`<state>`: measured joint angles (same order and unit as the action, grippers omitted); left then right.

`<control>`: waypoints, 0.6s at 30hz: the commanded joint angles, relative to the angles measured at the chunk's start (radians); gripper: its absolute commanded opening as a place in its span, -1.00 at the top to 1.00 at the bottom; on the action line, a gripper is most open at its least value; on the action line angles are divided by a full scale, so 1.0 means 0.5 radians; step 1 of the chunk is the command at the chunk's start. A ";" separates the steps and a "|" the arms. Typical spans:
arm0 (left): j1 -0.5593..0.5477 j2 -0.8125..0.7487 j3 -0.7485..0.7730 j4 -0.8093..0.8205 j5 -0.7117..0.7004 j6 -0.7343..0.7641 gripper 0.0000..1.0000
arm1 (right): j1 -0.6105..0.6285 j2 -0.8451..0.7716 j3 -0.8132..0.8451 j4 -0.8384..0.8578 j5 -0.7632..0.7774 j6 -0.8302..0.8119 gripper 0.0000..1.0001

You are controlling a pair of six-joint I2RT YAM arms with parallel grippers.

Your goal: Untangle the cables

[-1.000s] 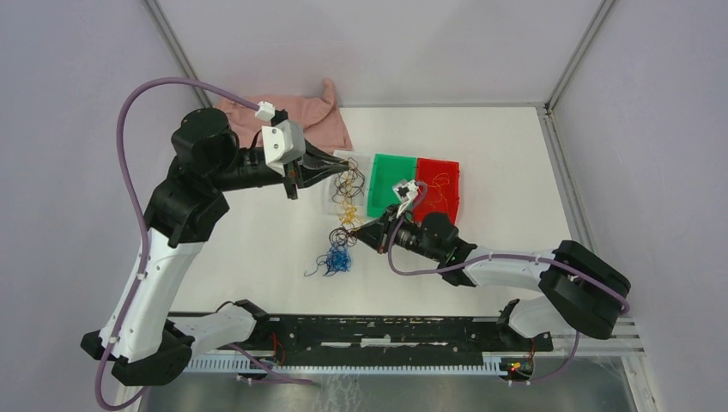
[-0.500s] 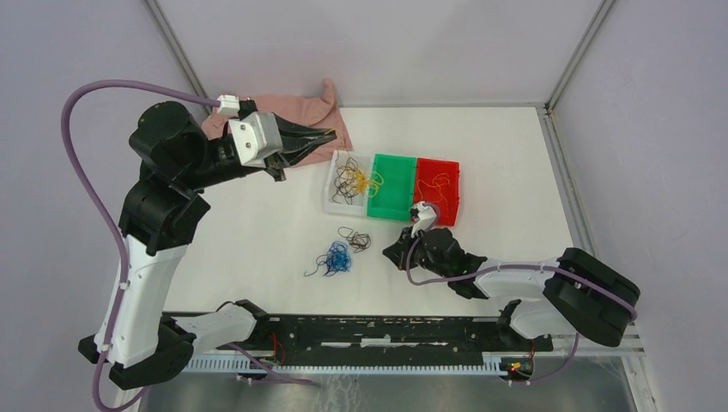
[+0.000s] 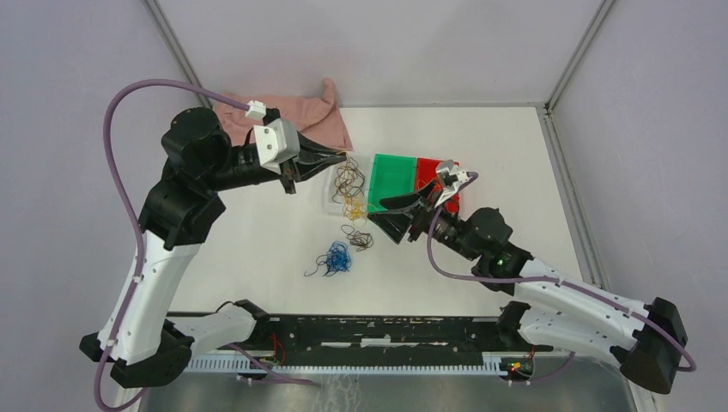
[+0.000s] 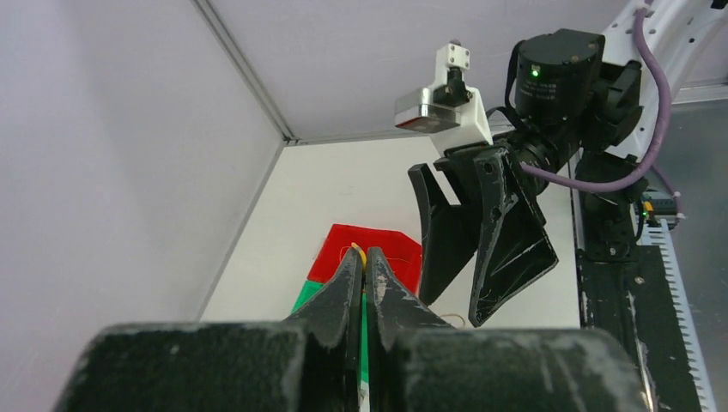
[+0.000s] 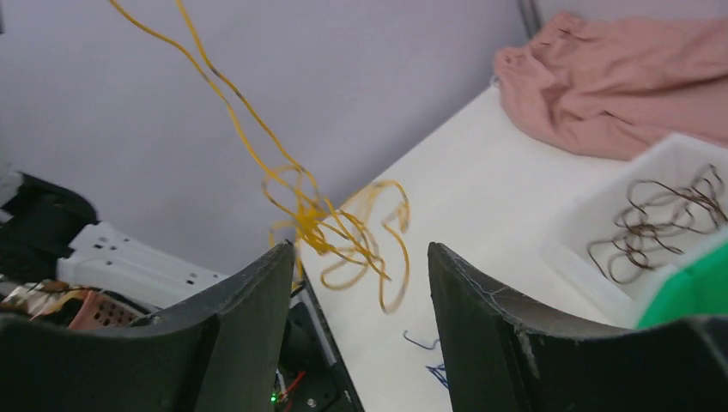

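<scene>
My left gripper [image 3: 340, 159] is shut on a yellow-orange cable [image 3: 350, 206] that hangs from it in a tangled bunch [image 5: 330, 219] over the white bin's near edge. In the left wrist view a bit of yellow strand [image 4: 360, 251] pokes out at the closed tips [image 4: 365, 257]. My right gripper [image 3: 388, 215] stands open just right of the hanging bunch, which shows ahead of its jaws [image 5: 360, 257] without touching them. Dark brown cables [image 3: 348, 178] lie in the white bin. A small dark brown loop [image 3: 359, 239] and a blue bunch [image 3: 335, 257] lie on the table.
A green bin [image 3: 393, 176] and a red bin [image 3: 446, 206] holding thin yellow strands sit right of the white bin [image 3: 330, 199]. A pink cloth [image 3: 296, 116] lies at the back left. Metal frame posts and walls bound the table.
The right gripper went from shut to open and rose from the table toward the green bin. The left gripper stayed high above the white bin, yellow cable hanging from it.
</scene>
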<state>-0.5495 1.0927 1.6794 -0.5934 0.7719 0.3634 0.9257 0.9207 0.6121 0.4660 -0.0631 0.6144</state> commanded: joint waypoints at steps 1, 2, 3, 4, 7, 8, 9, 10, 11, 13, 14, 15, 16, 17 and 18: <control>0.001 -0.039 -0.005 0.032 0.116 -0.100 0.94 | 0.008 0.079 0.156 0.049 -0.333 -0.006 -0.26; 0.001 -0.041 -0.004 0.028 0.121 -0.106 0.94 | 0.008 0.083 0.159 0.047 -0.330 -0.005 -0.22; 0.001 -0.044 -0.006 0.027 0.126 -0.108 0.94 | 0.011 0.080 0.153 0.049 -0.311 -0.010 -0.17; 0.001 -0.047 -0.003 0.029 0.129 -0.112 0.94 | 0.008 0.079 0.146 0.055 -0.292 -0.008 -0.11; 0.001 -0.046 0.009 0.027 0.142 -0.124 0.94 | 0.008 0.091 0.151 0.047 -0.262 -0.014 0.01; 0.001 -0.047 0.015 0.029 0.145 -0.125 0.94 | 0.007 0.103 0.168 0.034 -0.273 -0.021 -0.03; 0.001 -0.044 0.020 0.027 0.146 -0.128 0.94 | 0.008 0.122 0.191 -0.015 -0.278 -0.038 -0.05; 0.001 -0.042 0.023 0.029 0.149 -0.133 0.94 | 0.006 0.137 0.217 -0.055 -0.274 -0.053 -0.03; -0.001 -0.041 0.029 0.028 0.152 -0.139 0.94 | 0.007 0.152 0.241 -0.090 -0.259 -0.080 0.01; 0.001 -0.038 0.032 0.027 0.158 -0.148 0.94 | 0.008 0.174 0.276 -0.109 -0.228 -0.102 0.14; -0.002 -0.039 0.031 0.030 0.161 -0.151 0.94 | 0.005 0.183 0.284 -0.110 -0.210 -0.107 0.21; 0.001 -0.042 0.030 0.028 0.163 -0.152 0.94 | 0.008 0.187 0.294 -0.109 -0.193 -0.113 0.26; 0.000 -0.044 0.029 0.028 0.164 -0.154 0.94 | 0.007 0.192 0.294 -0.105 -0.164 -0.115 0.29; 0.001 -0.043 0.033 0.028 0.162 -0.160 0.94 | 0.007 0.188 0.291 -0.098 -0.129 -0.115 0.31; 0.001 -0.044 0.031 0.030 0.162 -0.163 0.94 | 0.007 0.183 0.281 -0.079 -0.096 -0.112 0.30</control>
<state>-0.5495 1.0836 1.6688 -0.5964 0.8230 0.3290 0.9276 1.0187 0.7040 0.3874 -0.1699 0.5789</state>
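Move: The yellow cable's loose bundle hangs about 6 cm to the right hand's left, 2 cm ahead and some 4 cm above it. On the table about 30 cm below the right hand, the brown cable lies 11 cm ahead and 6 cm left, the blue cable 5 cm ahead and 12 cm left, and the white box 27 cm ahead and 8 cm left. For the left hand, the yellow bundle dangles some 14 cm below, about 1 cm to its right. Leftward by about 2.5 cm, the right hand edges in towards the hanging yellow bundle, first rising some 2 cm and drawing back a little, then sinking about 3 cm and easing forward again. It swings slightly counter-clockwise while its wide fingers narrow to roughly half that gap, with no contact visible. The left hand keeps its pinch on the yellow cable up high, drifting back about 1 cm. ##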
